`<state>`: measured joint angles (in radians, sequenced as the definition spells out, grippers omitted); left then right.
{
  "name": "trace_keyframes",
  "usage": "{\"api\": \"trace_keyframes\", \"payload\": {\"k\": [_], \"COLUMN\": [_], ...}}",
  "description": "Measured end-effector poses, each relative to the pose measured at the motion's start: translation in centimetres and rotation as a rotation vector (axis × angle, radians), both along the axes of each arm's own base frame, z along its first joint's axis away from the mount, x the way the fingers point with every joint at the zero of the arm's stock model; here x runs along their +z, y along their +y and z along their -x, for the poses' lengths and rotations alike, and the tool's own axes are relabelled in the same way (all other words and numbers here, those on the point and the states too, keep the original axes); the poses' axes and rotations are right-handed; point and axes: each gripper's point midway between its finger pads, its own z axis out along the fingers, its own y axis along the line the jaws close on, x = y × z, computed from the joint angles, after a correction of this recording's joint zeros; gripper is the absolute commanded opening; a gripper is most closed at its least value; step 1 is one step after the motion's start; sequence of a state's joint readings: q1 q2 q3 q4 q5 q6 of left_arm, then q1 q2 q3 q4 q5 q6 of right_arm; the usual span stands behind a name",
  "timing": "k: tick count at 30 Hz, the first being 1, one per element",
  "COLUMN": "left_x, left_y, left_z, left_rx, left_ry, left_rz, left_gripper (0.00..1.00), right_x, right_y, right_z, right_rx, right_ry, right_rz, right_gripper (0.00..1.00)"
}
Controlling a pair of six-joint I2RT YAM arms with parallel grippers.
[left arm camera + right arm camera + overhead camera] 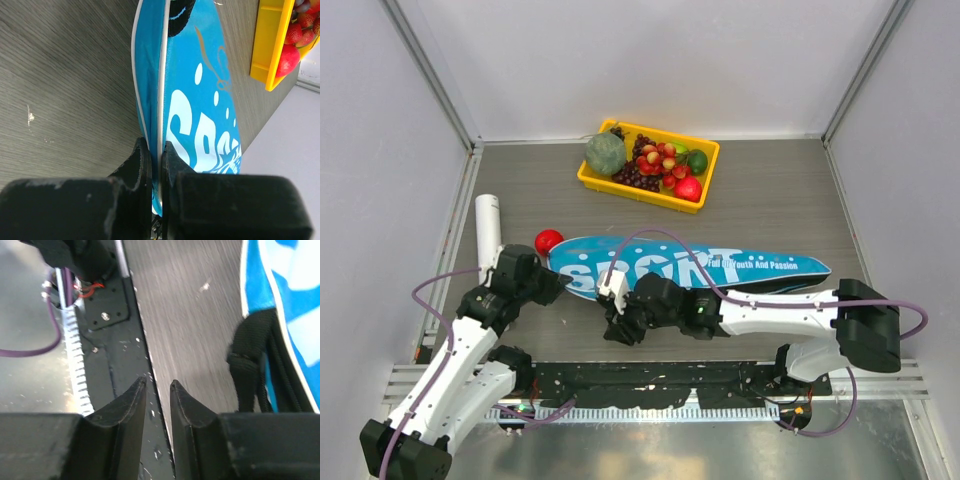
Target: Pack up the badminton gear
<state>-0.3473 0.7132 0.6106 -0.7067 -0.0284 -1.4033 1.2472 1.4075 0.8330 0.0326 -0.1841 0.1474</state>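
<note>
The big blue "SPORT" bag (pixel 720 268) lies flat across the middle of the table. My left gripper (pixel 558 286) is at the bag's left end, shut on its white-piped edge; in the left wrist view the gripper (pixel 156 150) pinches the seam of the bag (pixel 200 100). My right gripper (pixel 617 328) hovers just in front of the bag's near edge. In the right wrist view that gripper (pixel 157 385) stands slightly open with nothing between its fingers, left of the bag (pixel 295 300) and its black strap (pixel 250 375). A white tube (pixel 487 225) lies at the far left.
A small red ball (pixel 548 241) rests against the bag's left tip. A yellow tray (pixel 593 180) of fruit stands at the back; its corner (pixel 270 45) shows in the left wrist view. The black base rail (pixel 110 315) runs along the table's near edge.
</note>
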Motion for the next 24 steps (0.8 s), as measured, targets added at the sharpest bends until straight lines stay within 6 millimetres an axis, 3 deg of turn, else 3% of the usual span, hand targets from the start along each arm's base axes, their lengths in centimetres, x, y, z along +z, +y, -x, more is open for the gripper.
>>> {"api": "trace_keyframes", "payload": {"k": [5, 9, 10, 14, 19, 21, 24], "left_x": [0.0, -0.1, 0.0, 0.0, -0.3, -0.4, -0.2], "left_y": [-0.1, -0.1, -0.1, -0.1, -0.1, -0.1, -0.2], "left_z": [0.0, 0.1, 0.1, 0.1, 0.4, 0.6, 0.8], "left_rx": [0.001, 0.002, 0.003, 0.014, 0.032, 0.034, 0.041], "left_ry": [0.000, 0.001, 0.000, 0.003, 0.031, 0.043, 0.054], "left_rz": [0.001, 0.000, 0.000, 0.009, 0.018, 0.019, 0.023], "left_gripper": [0.00, 0.00, 0.00, 0.00, 0.00, 0.00, 0.00], "right_x": [2.0, 2.5, 2.5, 2.2, 2.2, 1.3, -1.8], "right_y": [1.7, 2.0, 2.0, 0.4, -1.8, -2.8, -4.7], "right_z": [1.2, 0.0, -0.5, -2.1, -1.3, -0.9, -0.5], "right_rx": [0.022, -0.061, -0.096, -0.231, -0.281, -0.288, -0.297], "right_ry": [0.012, -0.004, -0.013, -0.083, -0.158, -0.177, -0.197], "right_rz": [-0.086, -0.112, -0.111, -0.090, -0.095, -0.092, -0.041], "right_gripper": [0.33, 0.39, 0.46, 0.54, 0.55, 0.55, 0.56]}}
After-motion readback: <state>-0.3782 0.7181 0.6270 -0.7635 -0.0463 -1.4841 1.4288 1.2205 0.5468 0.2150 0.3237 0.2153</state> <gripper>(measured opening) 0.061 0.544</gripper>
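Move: The blue racket bag lies across the table, its middle about 15 cm ahead of the right hand, 17 cm to its right and some 3 cm below. The bag's black strap is nearer, roughly 7 cm ahead of that hand, 2 cm to its left and 4 cm below. From the left hand, already pinching the bag's left end, the bag's middle is about 3 cm ahead and 31 cm to the right; the red ball is 11 cm ahead and 4 cm left. Along the bag's near edge, away from the pinched end, the empty right hand goes about 5 cm to the right: it first lifts a couple of centimetres with a small swing left, then sweeps right and sinks below its starting height, turning some 15–20 degrees clockwise while its fingers open wider. The left hand keeps its pinch, easing back barely a centimetre. ##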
